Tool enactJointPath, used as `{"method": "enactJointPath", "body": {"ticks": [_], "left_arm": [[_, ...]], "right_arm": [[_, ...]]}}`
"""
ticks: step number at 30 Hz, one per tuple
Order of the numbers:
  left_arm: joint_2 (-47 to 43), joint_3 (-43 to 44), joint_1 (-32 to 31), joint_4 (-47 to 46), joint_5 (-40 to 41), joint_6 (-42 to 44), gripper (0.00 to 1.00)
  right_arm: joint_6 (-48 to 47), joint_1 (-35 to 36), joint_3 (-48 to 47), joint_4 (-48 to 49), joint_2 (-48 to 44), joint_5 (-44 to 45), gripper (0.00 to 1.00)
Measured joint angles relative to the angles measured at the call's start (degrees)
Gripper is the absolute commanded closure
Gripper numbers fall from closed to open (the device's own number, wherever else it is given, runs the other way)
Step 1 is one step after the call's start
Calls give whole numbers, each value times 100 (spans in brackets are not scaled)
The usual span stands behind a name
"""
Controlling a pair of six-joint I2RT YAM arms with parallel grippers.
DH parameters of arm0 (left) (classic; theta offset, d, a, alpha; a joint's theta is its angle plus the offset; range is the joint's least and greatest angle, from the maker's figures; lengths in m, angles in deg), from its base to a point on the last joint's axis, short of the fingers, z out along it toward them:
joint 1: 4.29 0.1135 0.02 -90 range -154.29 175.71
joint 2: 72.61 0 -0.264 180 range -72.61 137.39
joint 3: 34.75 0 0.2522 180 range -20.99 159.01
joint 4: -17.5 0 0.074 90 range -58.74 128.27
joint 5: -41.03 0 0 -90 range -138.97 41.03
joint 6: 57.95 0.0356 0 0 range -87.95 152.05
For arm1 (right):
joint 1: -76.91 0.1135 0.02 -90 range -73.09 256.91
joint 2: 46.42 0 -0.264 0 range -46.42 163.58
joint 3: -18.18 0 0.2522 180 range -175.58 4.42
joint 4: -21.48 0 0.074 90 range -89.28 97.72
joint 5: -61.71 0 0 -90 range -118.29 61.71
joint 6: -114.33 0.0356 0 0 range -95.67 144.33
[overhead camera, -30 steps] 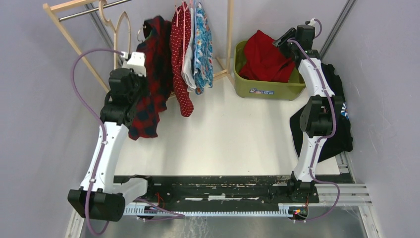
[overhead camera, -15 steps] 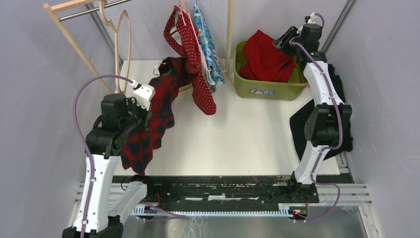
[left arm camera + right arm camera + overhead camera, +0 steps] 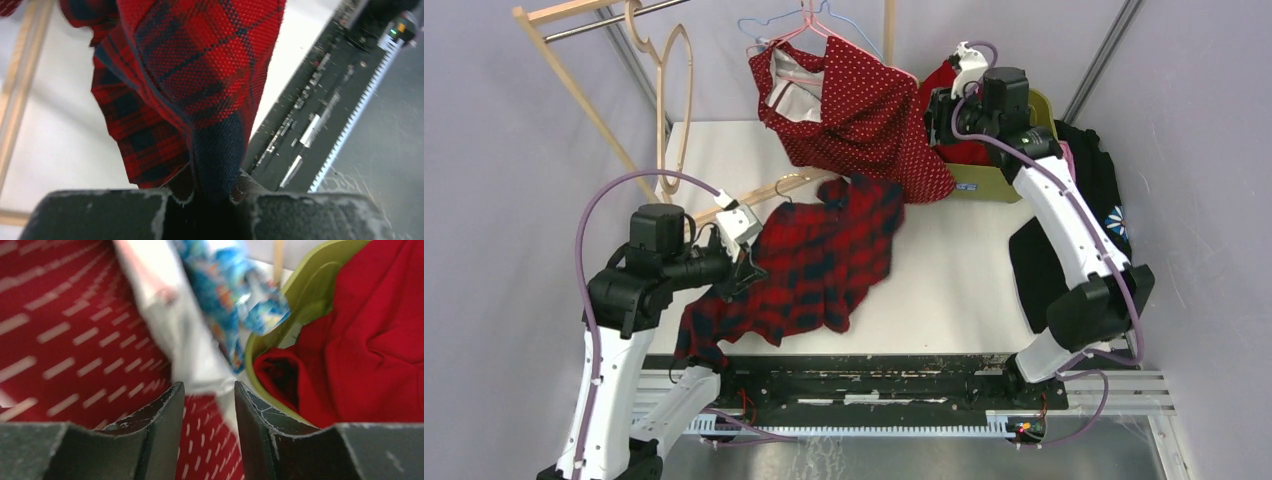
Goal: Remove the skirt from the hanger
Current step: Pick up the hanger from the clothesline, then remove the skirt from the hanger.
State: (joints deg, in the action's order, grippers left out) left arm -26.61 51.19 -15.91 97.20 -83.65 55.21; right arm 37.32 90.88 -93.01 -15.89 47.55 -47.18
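The red and navy plaid skirt [image 3: 824, 260] hangs stretched out above the table, its near end pinched in my left gripper [image 3: 746, 268]. In the left wrist view that gripper [image 3: 215, 189] is shut on a navy fold of the skirt [image 3: 200, 65]. A thin hanger hook [image 3: 786, 182] shows at the skirt's far edge; the rest of the hanger is hidden by cloth. My right gripper [image 3: 936, 112] is up beside a red polka-dot garment [image 3: 864, 110]. Its fingers [image 3: 167, 415] stand apart, with dotted and white cloth just past the tips [image 3: 207, 390].
A wooden clothes rack [image 3: 564, 70] with empty wooden hangers [image 3: 674, 90] stands at the back left. A green bin [image 3: 984, 185] with red cloth [image 3: 380, 350] sits at the back right. A blue patterned garment [image 3: 230, 295] hangs by it. Black cloth [image 3: 1084, 240] lies at the right edge.
My left arm has pulled back toward the near edge, carrying the plaid skirt away from the rack, above the table. My right arm swung left from the bin. The polka-dot garment swung outward.
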Motion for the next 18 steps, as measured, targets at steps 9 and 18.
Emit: {"method": "enactJointPath", "body": {"ticks": [9,18], "left_arm": [[236,44,-616,946,-407,905,97],[1283,879,-800,647,339,1443,97]], "right_arm": [[-1036,326,380,-1233,-1300,170,51],[-1320,793,472,-2304,-1775,-201,51]]}}
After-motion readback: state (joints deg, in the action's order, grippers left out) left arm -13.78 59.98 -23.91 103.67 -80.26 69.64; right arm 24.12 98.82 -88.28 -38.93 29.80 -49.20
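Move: The left gripper already holds one end of the plaid shirt. The shirt's free shoulder hangs about 17 cm ahead of that hand, 28 cm right and 6 cm lower, and its hanger hook about 18 cm ahead and 9 cm right. From the empty right gripper, this shoulder is roughly 16 cm back, 14 cm left and 10 cm below. The dotted garment lies some 18 cm to its left, level ahead; the green bin lies 2 cm ahead, 17 cm right and 25 cm lower. Draw the right gripper back about 15 cm from beside the dotted garment towards the plaid shirt's free shoulder, fingers half open, turning counter-clockwise and rolling its left side down. Keep the shirt pinched in the left gripper: ease back some 4 cm and slightly down, then forward 6 cm and up a little, turning some 15 degrees clockwise. ##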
